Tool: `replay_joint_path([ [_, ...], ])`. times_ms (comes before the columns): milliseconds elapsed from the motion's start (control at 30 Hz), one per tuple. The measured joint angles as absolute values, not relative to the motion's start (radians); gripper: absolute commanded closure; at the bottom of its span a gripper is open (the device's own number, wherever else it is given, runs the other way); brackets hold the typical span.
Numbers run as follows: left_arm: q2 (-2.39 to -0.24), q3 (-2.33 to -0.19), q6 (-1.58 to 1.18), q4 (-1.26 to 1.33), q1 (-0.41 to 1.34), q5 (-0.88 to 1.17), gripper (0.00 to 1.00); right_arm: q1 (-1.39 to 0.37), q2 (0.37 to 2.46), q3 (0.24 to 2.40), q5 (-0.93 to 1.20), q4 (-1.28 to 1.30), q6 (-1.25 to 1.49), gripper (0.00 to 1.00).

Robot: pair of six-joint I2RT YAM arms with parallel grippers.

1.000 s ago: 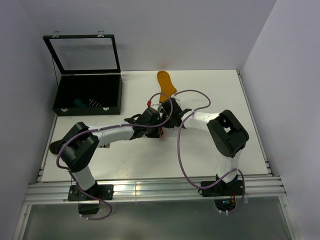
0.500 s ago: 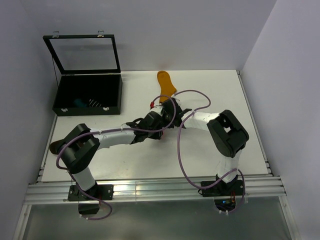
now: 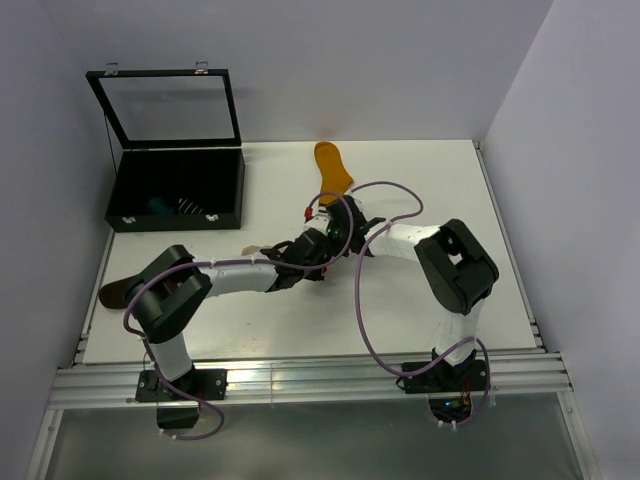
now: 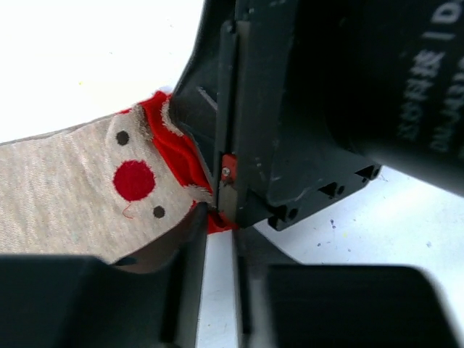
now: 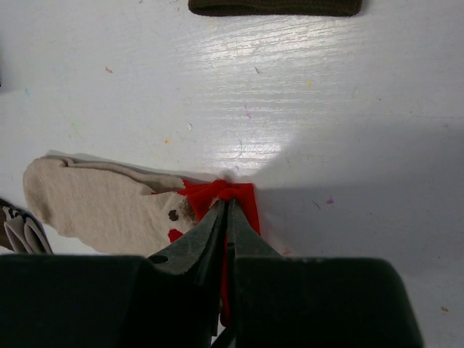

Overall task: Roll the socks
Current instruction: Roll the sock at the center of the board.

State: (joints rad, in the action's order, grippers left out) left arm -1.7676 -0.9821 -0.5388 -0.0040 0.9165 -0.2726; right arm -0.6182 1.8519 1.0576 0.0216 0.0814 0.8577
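Observation:
A beige sock (image 5: 101,203) with a red-and-white end lies flat on the white table, its body stretching left (image 4: 65,188). My right gripper (image 5: 226,203) is shut on its red end, jaws pressed together against the table. My left gripper (image 4: 217,221) meets it head-on, its narrow jaws closing on the same red edge at their tips. Both grippers crowd together at the table's middle (image 3: 315,248). A mustard sock (image 3: 333,168) lies behind them. A brown sock (image 3: 112,292) lies at the left edge.
An open black case (image 3: 132,215) stands at the back left, with a teal sock (image 3: 157,207) and a striped sock (image 3: 188,205) inside. Purple cables loop over both arms. Walls close in the table on three sides.
My left arm has shifted only slightly, keeping its gripper beside the right gripper at the sock's red end. The right arm has stayed put.

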Motion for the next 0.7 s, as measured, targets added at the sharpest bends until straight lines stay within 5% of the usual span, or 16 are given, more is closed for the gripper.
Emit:
replay_joint_path([
  [167, -1.772, -0.982, -0.539, -0.004, 0.918, -0.287, 1.0, -0.611, 1.85, 1.042, 0.038, 0.055, 0.871, 0.92],
  [333, -1.771, -0.979, -0.543, 0.006, 0.894, -0.262, 1.0, -0.602, 1.834, 1.011, 0.047, 0.02, 0.876, 0.87],
  [600, -1.728, -0.925, -0.579, 0.027, 0.799, -0.17, 1.0, -0.595, 1.731, 0.94, 0.046, 0.017, 0.85, 0.56],
  [700, -1.716, -0.908, -0.611, 0.031, 0.765, -0.127, 1.0, -0.595, 1.672, 0.935, 0.046, 0.009, 0.827, 0.53],
])
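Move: The rolled red end of the beige sock has its middle about 4 cm ahead of the left hand, level sideways and slightly below it; from the right hand, whose fingers already pinch it, that middle is some 2 cm back and 1 cm lower. The beige length stretches off about 10 cm to the left of the red end. The mustard sock's middle lies roughly 23 cm ahead and 3 cm right of the left hand, on the board. The red end passes from the right hand to the left: the left fingers shut on its near edge, pinch it and draw it left about 3.5 cm, drifting 2 cm forward, with a slight wrist turn. Meanwhile the right fingers open, ease a little right and back off the fold, then rise some 4 cm clear of it. ##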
